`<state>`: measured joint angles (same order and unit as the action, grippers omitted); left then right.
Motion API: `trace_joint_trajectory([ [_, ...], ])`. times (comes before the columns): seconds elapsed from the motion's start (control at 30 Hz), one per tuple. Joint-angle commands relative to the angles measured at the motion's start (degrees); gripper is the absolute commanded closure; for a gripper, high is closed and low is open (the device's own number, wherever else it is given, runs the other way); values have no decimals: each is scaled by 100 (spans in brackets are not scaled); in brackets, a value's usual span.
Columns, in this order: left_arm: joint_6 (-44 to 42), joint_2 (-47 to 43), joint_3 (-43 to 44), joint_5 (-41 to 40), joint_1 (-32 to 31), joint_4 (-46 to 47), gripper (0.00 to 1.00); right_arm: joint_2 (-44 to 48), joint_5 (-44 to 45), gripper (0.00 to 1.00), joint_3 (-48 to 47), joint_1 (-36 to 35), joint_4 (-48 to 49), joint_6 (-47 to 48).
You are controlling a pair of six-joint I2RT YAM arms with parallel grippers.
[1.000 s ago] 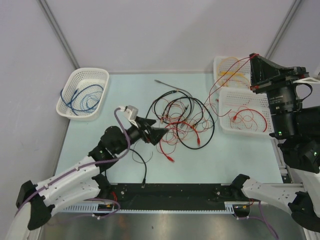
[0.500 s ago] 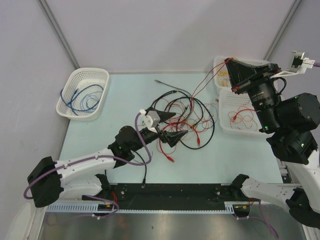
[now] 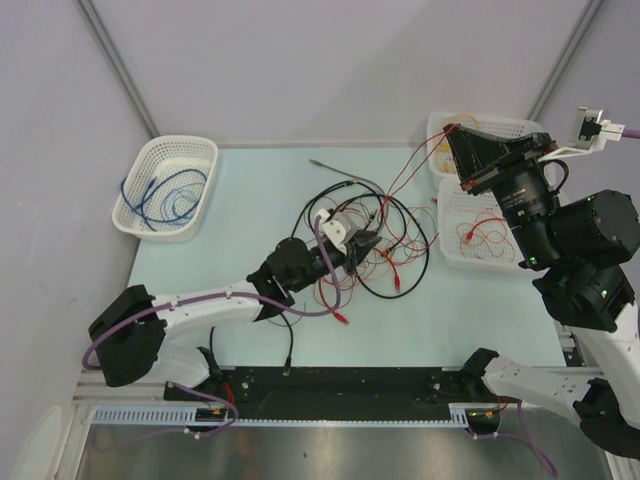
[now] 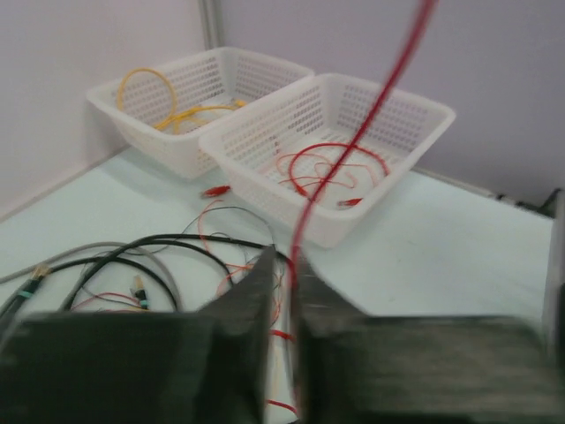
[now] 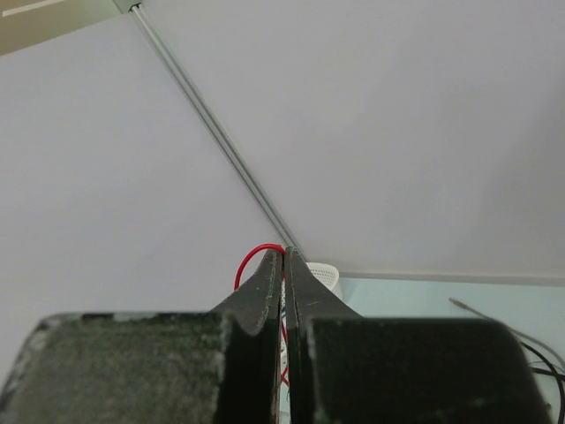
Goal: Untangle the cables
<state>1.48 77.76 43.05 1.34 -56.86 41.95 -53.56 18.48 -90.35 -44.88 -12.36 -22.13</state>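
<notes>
The cables (image 3: 385, 255) lie as a tangle of red, thin orange and black loops on the middle of the table. One red cable (image 3: 410, 165) rises taut from the heap to my right gripper (image 3: 450, 130), which is held high over the back right baskets and shut on it; the red loop (image 5: 252, 258) shows at its tips (image 5: 283, 250). My left gripper (image 3: 368, 243) is held well above the tangle. Its jaws (image 4: 282, 254) stand close together with a narrow gap, and the same red cable (image 4: 371, 115) runs down through that gap along the right finger. A black loop (image 3: 420, 262) curves below it.
A white basket (image 3: 490, 185) at the right holds coiled red cable. Behind it, another basket (image 4: 221, 57) holds a yellow cable (image 4: 163, 88). A third basket (image 3: 135, 215) at the far left holds blue cable. A grey-tipped lead (image 3: 335, 170) lies behind the tangle.
My left arm has moved to the right, high above the tangle, and its jaws have narrowed from wide open to a slim gap round the red cable. The right gripper stays raised, shifted slightly.
</notes>
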Motion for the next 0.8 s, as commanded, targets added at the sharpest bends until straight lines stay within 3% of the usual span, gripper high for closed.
trace_joint_trajectory([
  [0.0,-113,38,415,-563,-18,-90,100,126,-126,100,96,-29,-38,-64],
  [0.13,-51,-532,686,-1029,8,-1000,100,407,41,100,341,-20,-196,138],
  [0.2,81,-970,1020,-1302,52,-1617,100,530,146,84,491,-12,-301,261],
  [0.23,124,-1095,1483,-1556,87,-2290,100,635,191,62,683,-20,-354,279],
  [0.33,327,-1342,2624,-1725,280,-3417,100,759,454,35,1087,-12,-574,209],
  [0.37,362,-1325,2952,-1786,350,-3683,100,846,516,31,1228,-12,-601,183],
  [0.47,301,-1193,4121,-1954,369,-4440,100,943,613,24,1686,-12,-663,51],
  [0.77,28,-377,6777,-1937,369,-5575,100,927,79,26,2574,-20,-251,77],
])
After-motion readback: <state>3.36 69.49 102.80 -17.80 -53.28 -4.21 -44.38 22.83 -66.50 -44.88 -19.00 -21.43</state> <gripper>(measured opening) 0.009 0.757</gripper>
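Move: The thin red cable hangs from the right fingers, and its strand runs directly between the left hand's closing pads. The right fingers are some 32 cm above the left hand, so for the right hand that grasp spot lies about 8 cm left, 3 cm ahead and 32 cm down. The cable pile is 12 cm ahead of the left hand, 2 cm right and 26 cm below; the near right basket is 16 cm ahead, 33 cm right and 24 cm below. The left hand finishes shutting on the hanging red strand, easing forward a centimetre or two, then sweeps steeply up some 35 cm and about 15 cm left, away from the pile, rolling and turning counter-clockwise by some 20 degrees as it keeps its pinch. Once the left has closed, the right fingers open wide and let go of the cable, and the right hand sinks about 17 cm towards the pile, its fingers tipping downward. ##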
